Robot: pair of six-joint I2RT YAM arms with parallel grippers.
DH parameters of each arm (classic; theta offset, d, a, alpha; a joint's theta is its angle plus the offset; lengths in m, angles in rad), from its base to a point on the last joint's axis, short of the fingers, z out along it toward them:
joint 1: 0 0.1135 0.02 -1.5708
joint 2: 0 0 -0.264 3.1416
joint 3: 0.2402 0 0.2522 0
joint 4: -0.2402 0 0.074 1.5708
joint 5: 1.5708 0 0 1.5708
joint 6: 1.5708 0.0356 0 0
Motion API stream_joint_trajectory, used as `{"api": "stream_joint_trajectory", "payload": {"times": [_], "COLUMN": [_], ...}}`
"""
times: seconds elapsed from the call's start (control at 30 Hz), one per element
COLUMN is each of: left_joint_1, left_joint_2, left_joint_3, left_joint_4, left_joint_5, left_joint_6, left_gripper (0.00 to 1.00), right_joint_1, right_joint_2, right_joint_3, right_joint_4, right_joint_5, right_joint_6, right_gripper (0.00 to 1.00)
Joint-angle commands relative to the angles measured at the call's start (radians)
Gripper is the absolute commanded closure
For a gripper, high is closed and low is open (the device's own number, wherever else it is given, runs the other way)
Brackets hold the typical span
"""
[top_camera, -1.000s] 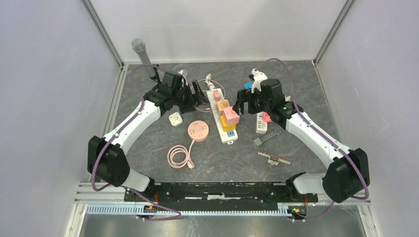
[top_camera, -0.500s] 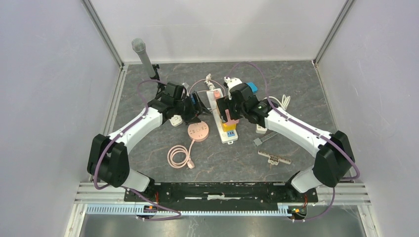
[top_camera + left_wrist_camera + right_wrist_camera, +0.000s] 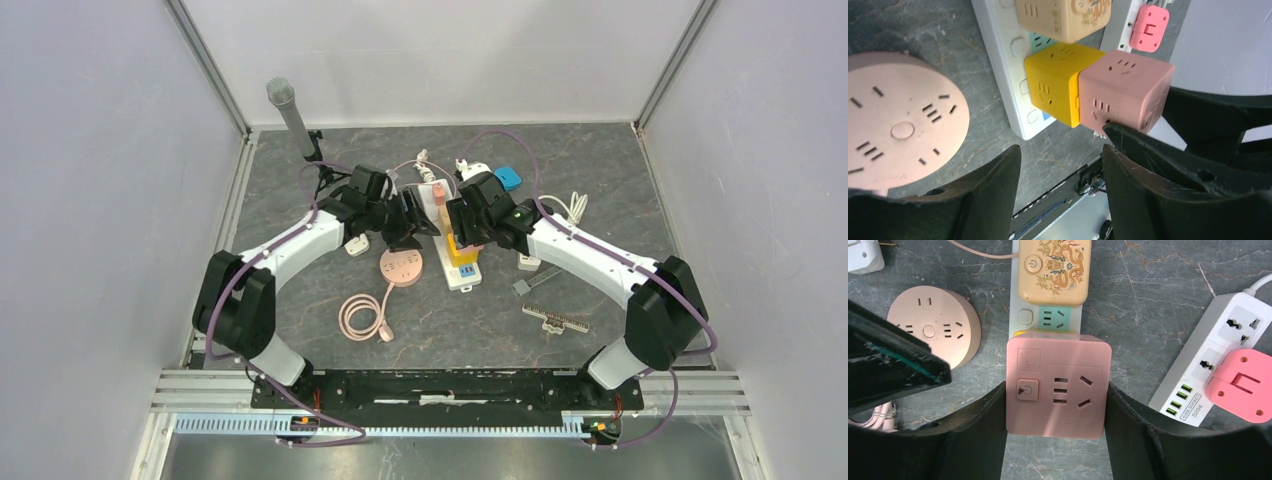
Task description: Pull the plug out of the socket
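Observation:
A pink cube plug [image 3: 1058,387] sits on a yellow cube [image 3: 1053,82] that is plugged into the white power strip [image 3: 462,277]. My right gripper [image 3: 1055,405] is over the pink cube with a finger against each of its sides, shut on it. In the top view the right gripper [image 3: 462,222] hides the pink cube, and the yellow cube [image 3: 462,252] shows below it. My left gripper [image 3: 1060,150] is open and empty, just left of the strip [image 3: 1003,65], with its right finger [image 3: 1148,155] next to the pink cube [image 3: 1125,90]. It also shows in the top view [image 3: 415,218].
A beige dragon-print cube [image 3: 1054,270] is plugged in farther up the strip. A round pink socket [image 3: 402,265] with a coiled cable [image 3: 362,315] lies left of it. A second white strip [image 3: 1218,350] with a pink adapter [image 3: 1243,385] lies to the right. A microphone [image 3: 290,115] and a comb [image 3: 555,318] are also there.
My right gripper swung left from the back right and came down around the pink cube. My left gripper moved right, up to the strip.

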Motion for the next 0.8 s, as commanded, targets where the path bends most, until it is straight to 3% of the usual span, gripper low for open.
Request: {"api": "stream_joint_trajectory", "payload": {"times": [0.0,0.37,0.77], "left_joint_1": [-0.005,-0.060,-0.090], "left_joint_2": [0.055,0.121,0.179], "left_joint_3": [0.099,0.128,0.079], "left_joint_4": [0.033,0.034,0.169], "left_joint_5": [0.041,0.001,-0.001], "left_joint_6": [0.010,0.121,0.117], "left_gripper": [0.34,0.46,0.60], "right_joint_1": [0.004,0.025,0.038], "right_joint_2": [0.003,-0.021,0.009], "right_joint_3": [0.014,-0.057,-0.016], "right_joint_4": [0.026,0.032,0.031], "right_joint_5": [0.032,0.061,0.051], "right_joint_6": [0.082,0.191,0.180], "right_gripper": [0.63,1.00,1.00]}}
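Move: The yellow plug lies about 7 cm to the right of the left hand, 1 cm back and 6 cm lower; the pink plug on top of it is already in the right gripper. From the right hand the yellow plug is some 6 cm straight below and 1 cm back. The beige plug sits about 5 cm right of the left hand, 4 cm ahead and 5 cm lower, the round socket 5 cm left of it, 5 cm back and 9 cm below. Bring the left gripper about 4 cm right towards the yellow plug, edging forward at first, easing back about a centimetre, then sinking near the end, while its fingers narrow by about a third and the wrist turns slightly clockwise. Keep the right gripper clamped on the pink plug, its grip tightening, and twist it clockwise some 5 to 10 degrees almost in place. ##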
